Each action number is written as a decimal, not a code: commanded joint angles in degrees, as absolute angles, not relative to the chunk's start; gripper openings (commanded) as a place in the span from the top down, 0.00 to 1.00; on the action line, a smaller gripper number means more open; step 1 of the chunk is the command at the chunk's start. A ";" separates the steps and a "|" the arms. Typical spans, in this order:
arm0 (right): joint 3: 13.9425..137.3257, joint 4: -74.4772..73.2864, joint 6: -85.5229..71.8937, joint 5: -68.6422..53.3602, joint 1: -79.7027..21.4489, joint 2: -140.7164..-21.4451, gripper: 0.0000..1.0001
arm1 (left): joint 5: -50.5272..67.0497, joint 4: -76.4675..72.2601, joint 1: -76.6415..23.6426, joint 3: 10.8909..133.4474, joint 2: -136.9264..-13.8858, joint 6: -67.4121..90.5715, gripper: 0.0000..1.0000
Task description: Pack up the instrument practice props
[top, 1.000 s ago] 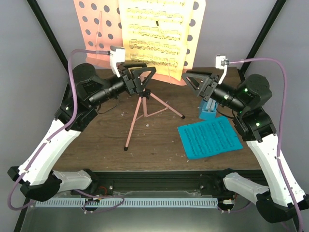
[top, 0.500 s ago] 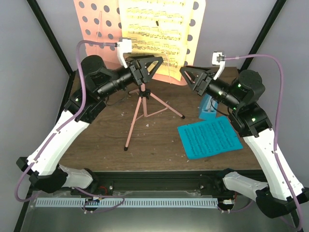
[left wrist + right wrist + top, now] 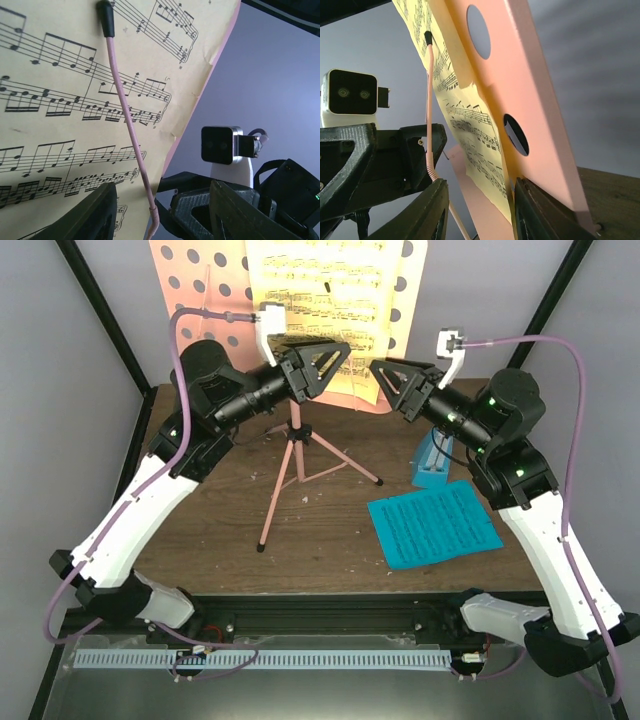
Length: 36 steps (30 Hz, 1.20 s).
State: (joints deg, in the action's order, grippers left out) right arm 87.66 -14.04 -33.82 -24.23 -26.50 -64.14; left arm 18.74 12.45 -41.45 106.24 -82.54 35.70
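The salmon-pink music stand stands at the back, its hole-punched desk [image 3: 190, 290] on a tripod [image 3: 290, 465]. A yellow music sheet [image 3: 320, 300] leans on the desk under a pink wire arm [image 3: 125, 115]. My left gripper [image 3: 340, 365] is open at the sheet's lower edge, the wire between its fingers [image 3: 95, 212] untouched. My right gripper [image 3: 380, 383] faces it, open, with the yellow sheet's [image 3: 470, 130] bottom corner and the desk's [image 3: 520, 85] edge between its fingers [image 3: 427, 212]. A blue music sheet [image 3: 435, 525] lies flat at the right, next to the small blue metronome [image 3: 430, 465].
Black frame posts [image 3: 100, 320] rise at both back corners beside grey walls. The right gripper's white camera block [image 3: 220, 145] shows close by in the left wrist view. Purple cables [image 3: 560, 370] loop over both arms. The brown table's [image 3: 200, 530] front edge meets a black rail.
Both arms have risen slightly at the desk's lower edge and drawn closer together. Both pairs of jaws have narrowed.
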 commanded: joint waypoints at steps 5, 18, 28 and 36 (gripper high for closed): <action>92.76 -12.04 -31.80 -21.17 -27.03 -66.85 0.65 | 19.42 11.24 -41.94 108.64 -84.05 35.80 0.53; 98.78 -12.14 -28.70 -17.84 -27.14 -71.48 0.67 | 19.71 11.62 -42.25 111.85 -87.20 35.67 0.61; 101.37 -10.99 -27.41 -16.22 -27.18 -74.21 0.74 | 19.07 12.49 -42.50 112.91 -88.72 34.96 0.76; 103.18 -10.55 -26.14 -14.70 -27.16 -76.11 0.98 | 18.04 13.44 -42.47 112.45 -87.76 32.76 1.00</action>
State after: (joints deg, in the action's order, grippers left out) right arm 100.88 -10.79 -27.18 -18.46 -27.22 -74.96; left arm 18.68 12.95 -42.24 111.39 -88.55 34.39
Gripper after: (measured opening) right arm 0.089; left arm 0.043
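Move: The pink page-holding rod has its part to be gripped about 2 cm ahead of the left hand, 2 cm to its right and 1 cm lower. The yellow sheet's right edge, where the right hand will shut, lies some 4 cm ahead of that hand, 1 cm left and 5 cm up. From the right hand, the rod's part is roughly 2 cm ahead, 4 cm left and 1 cm up; the stand board's right edge is about 5 cm ahead, 3 cm right and 5 cm up. The yellow sheet's right edge is approached by the right hand, rising about 5 cm and going forward 4 cm, fingertips tipping up some 10 degrees, then closing to pinch it. Meanwhile the pink rod in front of the sheet is met by the left hand, which eases right and forward about 3 cm in all, its half-open fingers shutting on it. ##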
